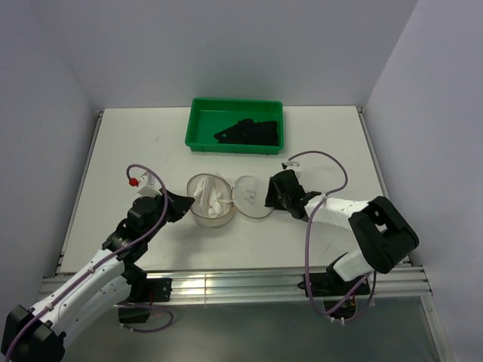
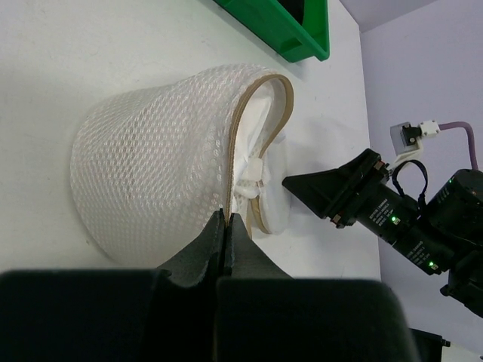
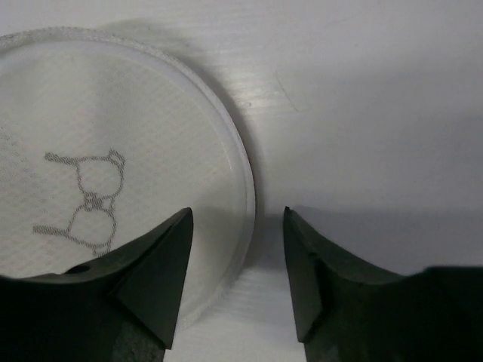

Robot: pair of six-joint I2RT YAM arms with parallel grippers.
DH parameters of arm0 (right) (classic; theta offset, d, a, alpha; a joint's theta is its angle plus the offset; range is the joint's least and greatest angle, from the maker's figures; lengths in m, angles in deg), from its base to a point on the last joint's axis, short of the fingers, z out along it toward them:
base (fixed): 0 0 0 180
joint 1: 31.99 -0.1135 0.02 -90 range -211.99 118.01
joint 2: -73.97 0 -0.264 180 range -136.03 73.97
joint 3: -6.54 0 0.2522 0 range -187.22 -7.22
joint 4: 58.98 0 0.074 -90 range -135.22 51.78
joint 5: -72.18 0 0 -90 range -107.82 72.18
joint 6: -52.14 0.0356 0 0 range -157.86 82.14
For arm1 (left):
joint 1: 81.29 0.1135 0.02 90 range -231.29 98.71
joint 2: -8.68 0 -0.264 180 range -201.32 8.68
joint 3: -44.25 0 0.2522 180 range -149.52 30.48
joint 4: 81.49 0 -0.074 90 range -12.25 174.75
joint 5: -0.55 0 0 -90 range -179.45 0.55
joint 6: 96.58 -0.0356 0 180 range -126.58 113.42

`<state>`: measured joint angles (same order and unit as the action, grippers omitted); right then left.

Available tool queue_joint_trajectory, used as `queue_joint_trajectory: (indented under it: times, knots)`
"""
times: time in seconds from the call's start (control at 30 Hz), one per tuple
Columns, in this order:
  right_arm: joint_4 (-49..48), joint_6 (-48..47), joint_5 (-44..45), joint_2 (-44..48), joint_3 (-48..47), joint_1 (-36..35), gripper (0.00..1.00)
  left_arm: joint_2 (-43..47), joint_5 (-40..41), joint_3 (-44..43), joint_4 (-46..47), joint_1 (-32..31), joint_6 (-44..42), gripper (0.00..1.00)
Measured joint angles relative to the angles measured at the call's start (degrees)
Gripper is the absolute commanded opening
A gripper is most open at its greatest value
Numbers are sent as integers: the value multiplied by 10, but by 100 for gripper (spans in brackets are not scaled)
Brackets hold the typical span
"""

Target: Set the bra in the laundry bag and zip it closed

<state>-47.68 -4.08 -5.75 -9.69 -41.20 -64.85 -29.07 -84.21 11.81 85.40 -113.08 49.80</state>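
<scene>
The laundry bag (image 1: 211,200) is a white mesh cylinder standing open at mid-table, with its round lid (image 1: 251,197) flipped flat to its right. My left gripper (image 1: 185,205) is at the bag's left side. In the left wrist view it (image 2: 226,215) is shut on the tan zip band of the bag (image 2: 151,173). My right gripper (image 1: 268,197) is at the lid's right edge. In the right wrist view it (image 3: 235,213) is open, its jaws straddling the rim of the lid (image 3: 113,151) without touching it. The black bra (image 1: 249,133) lies in the green tray.
The green tray (image 1: 198,124) sits at the back of the table, behind the bag. A printed bra outline marks the lid (image 3: 87,204). Both arms reach in from the near edge, and their cables loop over the table.
</scene>
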Motion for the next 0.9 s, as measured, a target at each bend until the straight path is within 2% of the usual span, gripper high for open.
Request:
queue_joint_trajectory:
  times: [0.03,0.07,0.1,0.27,0.4,0.57,0.7,0.9]
  knots:
    - [-10,3,-5,-5,-2,1,47,-1,0,1,3,0,0,0]
    - [-17,4,-5,-12,-4,2,17,-1,0,2,5,0,0,0]
    - [-22,3,-8,-18,-5,3,1,-3,0,2,8,0,0,0]
    - [-47,17,-14,-6,-3,3,0,-15,2,2,21,0,-2,0]
    - [-13,0,13,120,-13,-27,0,-42,3,-13,30,0,-1,0]
    - [21,-48,46,247,-138,-103,0,-55,26,-75,1,1,-22,0]
    - [26,-70,53,273,-220,-132,0,-8,79,-131,-35,5,-51,0]
    - [25,-64,26,224,-232,-133,0,45,142,-144,-85,30,-59,0]
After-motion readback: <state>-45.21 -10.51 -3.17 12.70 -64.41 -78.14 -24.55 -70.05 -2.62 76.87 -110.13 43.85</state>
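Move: The laundry bag's lid lies open with its right rim between the open right fingers; its middle is about 5 cm left of that hand, 2 cm ahead and 1 cm lower. From the right hand the bag's body, with the bra inside, stands some 17 cm left and 2 cm ahead, its middle some 6 cm higher; the green tray is about 10 cm left and 25 cm ahead. From the left hand, already gripping the bag's rim, the lid is some 17 cm right, 2 cm ahead and 13 cm lower. Shut the right gripper on the lid's right rim while easing forward a centimetre, then swing it fast upward, about 30 cm, drifting some 9 cm left and tipping the fingers up nearly 40 degrees. Keep the left gripper shut on the bag's rim, edging it forward, then late in the lift raise it about 11 cm and draw it to the left, turning somewhat counter-clockwise. ##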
